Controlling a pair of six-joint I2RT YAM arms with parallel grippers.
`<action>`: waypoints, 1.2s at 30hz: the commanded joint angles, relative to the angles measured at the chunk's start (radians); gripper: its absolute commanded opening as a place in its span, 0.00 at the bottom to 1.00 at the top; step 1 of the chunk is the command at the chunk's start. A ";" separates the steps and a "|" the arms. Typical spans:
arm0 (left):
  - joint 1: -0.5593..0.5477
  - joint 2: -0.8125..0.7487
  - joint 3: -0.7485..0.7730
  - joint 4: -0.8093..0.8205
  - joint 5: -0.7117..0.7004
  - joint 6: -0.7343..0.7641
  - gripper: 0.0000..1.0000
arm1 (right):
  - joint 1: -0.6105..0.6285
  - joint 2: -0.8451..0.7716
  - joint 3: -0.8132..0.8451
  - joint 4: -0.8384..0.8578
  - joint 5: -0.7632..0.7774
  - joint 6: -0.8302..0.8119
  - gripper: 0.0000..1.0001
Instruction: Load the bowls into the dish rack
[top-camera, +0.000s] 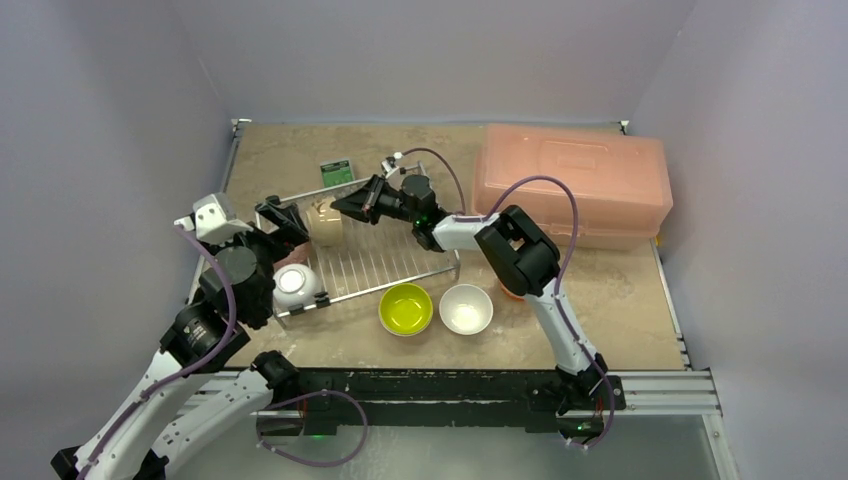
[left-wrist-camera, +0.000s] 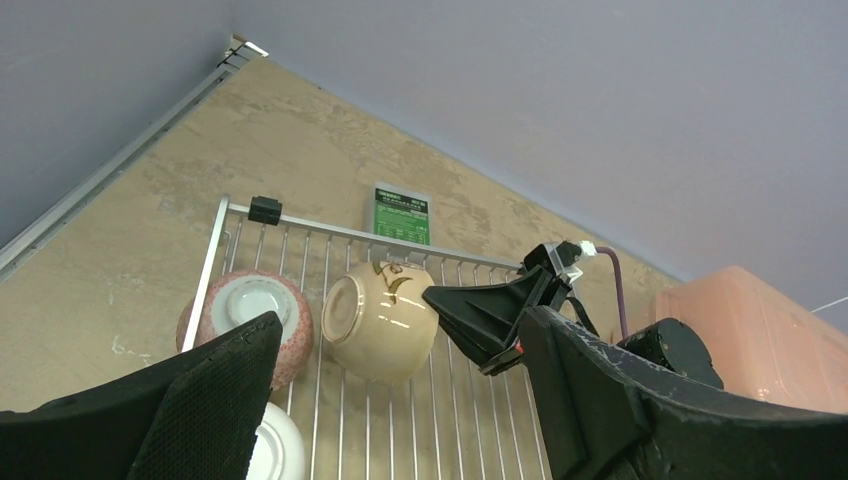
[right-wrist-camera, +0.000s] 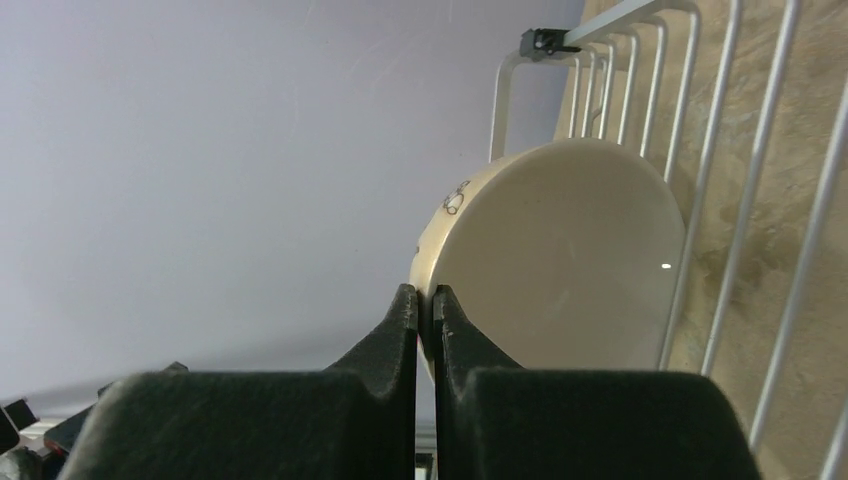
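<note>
The dish rack (top-camera: 400, 262) lies at the table's left centre. A beige bowl (top-camera: 325, 225) rests tilted on its side in the rack's back left part. My right gripper (right-wrist-camera: 428, 300) is shut on this beige bowl's (right-wrist-camera: 560, 260) rim. My left gripper (top-camera: 290, 228) hovers open just left of it, holding nothing. The left wrist view shows the beige bowl (left-wrist-camera: 385, 320), a pink-speckled bowl (left-wrist-camera: 245, 310) upside down and a white bowl (left-wrist-camera: 275, 450) on the rack wires (left-wrist-camera: 450, 420). A lime-green bowl (top-camera: 405, 308) and a white bowl (top-camera: 466, 308) stand upright on the table before the rack.
A pink translucent box (top-camera: 575, 185) fills the back right. A green card (top-camera: 336, 171) lies behind the rack. An orange bowl (top-camera: 505, 291) peeks out behind the right arm's elbow. Grey walls close the table on three sides.
</note>
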 joint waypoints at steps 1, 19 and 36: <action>0.002 0.018 0.009 0.010 -0.011 -0.005 0.89 | -0.032 -0.033 -0.020 -0.045 0.041 -0.024 0.10; 0.002 0.031 0.013 0.000 -0.013 -0.001 0.89 | -0.057 -0.179 -0.061 -0.410 0.248 -0.319 0.59; 0.003 0.032 0.027 -0.010 -0.011 0.015 0.89 | -0.008 -0.380 0.024 -0.837 0.477 -0.883 0.75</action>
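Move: The right hand pinches the beige bowl's rim, the bowl's middle about 3 cm left, 3 cm back and 4 cm below; its rack spot is about 2 cm right, 1 cm back and 9 cm down. The pink bowl lies some 10 cm left and 9 cm back, the white bowl 9 cm left and 17 cm back, both 9 cm below. From the left hand, that rack spot is roughly 14 cm ahead, 9 cm right and 23 cm down. Right hand sweeps some 6 cm forward, right and down, opening off the beige bowl's rim, then rises rightward. ##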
